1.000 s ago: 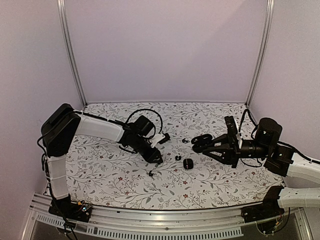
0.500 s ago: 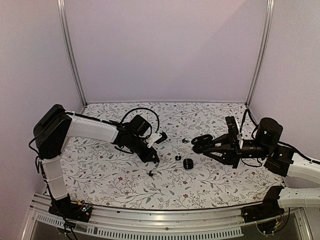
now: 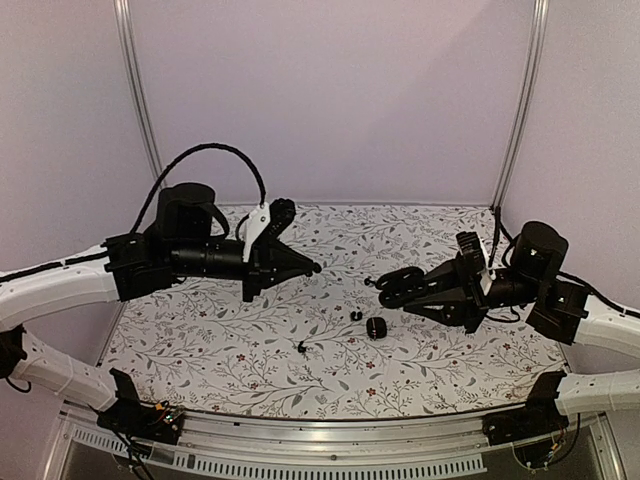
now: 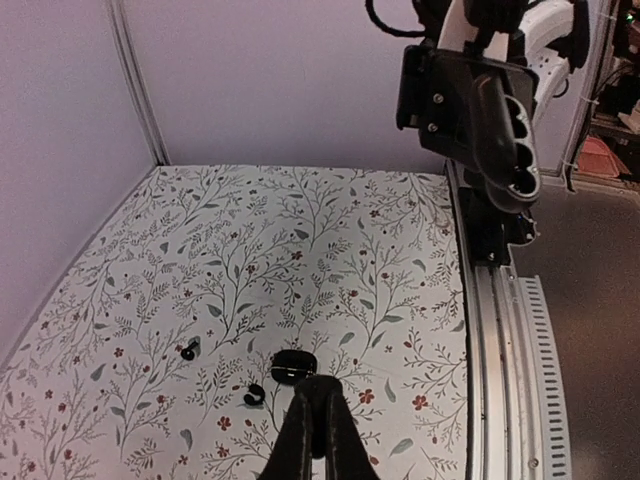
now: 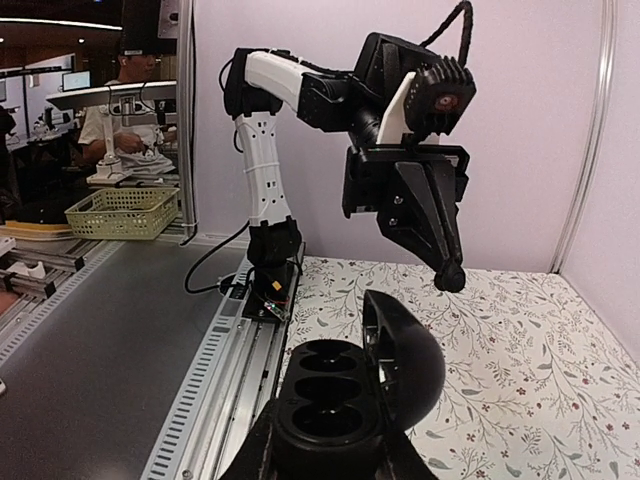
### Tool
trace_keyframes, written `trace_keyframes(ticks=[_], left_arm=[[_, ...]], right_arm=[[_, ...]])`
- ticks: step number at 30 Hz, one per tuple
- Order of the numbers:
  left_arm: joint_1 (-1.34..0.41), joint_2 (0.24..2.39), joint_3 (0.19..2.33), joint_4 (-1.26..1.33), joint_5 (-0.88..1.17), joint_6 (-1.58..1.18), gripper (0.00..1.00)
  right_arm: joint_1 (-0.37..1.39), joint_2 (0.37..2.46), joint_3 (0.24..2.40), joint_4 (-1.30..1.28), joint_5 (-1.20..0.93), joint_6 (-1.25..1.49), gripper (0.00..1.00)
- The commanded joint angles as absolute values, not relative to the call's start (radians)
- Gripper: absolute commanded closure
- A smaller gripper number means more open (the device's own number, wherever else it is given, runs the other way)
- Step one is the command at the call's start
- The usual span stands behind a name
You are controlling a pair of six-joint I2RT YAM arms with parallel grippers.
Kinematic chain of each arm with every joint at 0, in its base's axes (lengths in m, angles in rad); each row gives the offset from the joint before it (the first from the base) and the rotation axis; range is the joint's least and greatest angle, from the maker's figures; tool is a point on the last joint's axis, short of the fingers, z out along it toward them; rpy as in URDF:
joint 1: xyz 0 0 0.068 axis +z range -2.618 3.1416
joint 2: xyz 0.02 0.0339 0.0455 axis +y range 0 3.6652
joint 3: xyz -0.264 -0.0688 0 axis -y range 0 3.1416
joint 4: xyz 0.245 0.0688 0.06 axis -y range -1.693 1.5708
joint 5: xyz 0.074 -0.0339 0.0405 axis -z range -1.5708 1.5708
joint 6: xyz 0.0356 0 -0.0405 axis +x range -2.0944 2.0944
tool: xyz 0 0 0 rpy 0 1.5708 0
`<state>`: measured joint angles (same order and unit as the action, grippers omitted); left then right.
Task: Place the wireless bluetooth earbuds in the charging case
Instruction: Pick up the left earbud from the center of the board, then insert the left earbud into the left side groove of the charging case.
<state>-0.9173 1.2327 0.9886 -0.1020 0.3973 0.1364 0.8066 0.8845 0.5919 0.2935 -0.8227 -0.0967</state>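
Observation:
My right gripper point(image 3: 408, 290) is shut on the black charging case point(image 5: 345, 405), held above the table with its lid point(image 5: 408, 362) open and its round wells empty. My left gripper point(image 3: 314, 267) is raised over the table's middle left with its jaws shut. A small round black earbud point(image 5: 450, 277) shows pinched at its tip. Three more earbuds point(image 3: 355, 316) point(image 3: 302, 347) lie on the floral table point(image 3: 200, 330); in the left wrist view two of these earbuds point(image 4: 254, 394) point(image 4: 187, 351) lie left of my shut fingers point(image 4: 305, 430).
A second, closed black pebble-shaped case point(image 3: 376, 327) lies on the table between the arms, and this case point(image 4: 293, 366) shows just ahead of the left fingertips. Metal posts point(image 3: 140, 110) and purple walls bound the back. A rail point(image 3: 300, 440) runs along the near edge.
My left gripper has shut near the tabletop, then lifted up and back, and now points right. The right gripper with the open case has tilted slightly upward.

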Motion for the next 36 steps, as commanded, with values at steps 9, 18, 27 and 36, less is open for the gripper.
trace_keyframes(ticks=[9, 18, 27, 36], left_arm=[[-1.180, 1.086, 1.032, -0.123, 0.349, 0.356, 1.00], [-1.318, 1.207, 1.165, -0.174, 0.207, 0.430, 1.00], [-1.326, 1.313, 1.243, -0.175, 0.131, 0.442, 1.00], [-1.327, 1.359, 1.256, -0.170, 0.097, 0.428, 1.00]], right_arm=[[0.869, 0.916, 0.714, 0.151, -0.777, -0.366, 0.83], [0.878, 0.920, 0.728, 0.115, -0.769, -0.390, 0.83], [0.885, 0.938, 0.737, 0.117, -0.760, -0.388, 0.83], [0.884, 0.938, 0.735, 0.130, -0.733, -0.367, 0.84]])
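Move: The left hand, already pinching an earbud, is taking it to the open charging case, about 9 cm back, 13 cm to its right and some 3 cm higher. On the table, some 27 cm below the left hand, a small black piece lies about 11 cm ahead and 10 cm right, and a black box about 8 cm ahead and 15 cm right. The right hand already holds the case at its fingertips, its middle about 2 cm to that hand's left and level with it fore-and-aft. The left hand keeps the earbud pinched and draws it back about 12 cm while rising some 8 cm, rolling about 20 degrees and swinging its fingertips clockwise towards the back, then bends right about 7 cm towards the case's wells, easing forward and down 2 to 3 cm and slowing just short of them. The right hand keeps its grip on the case, rolls it roughly 10 degrees about the fingers' line and shifts it 1 to 2 cm left to meet the earbud. ##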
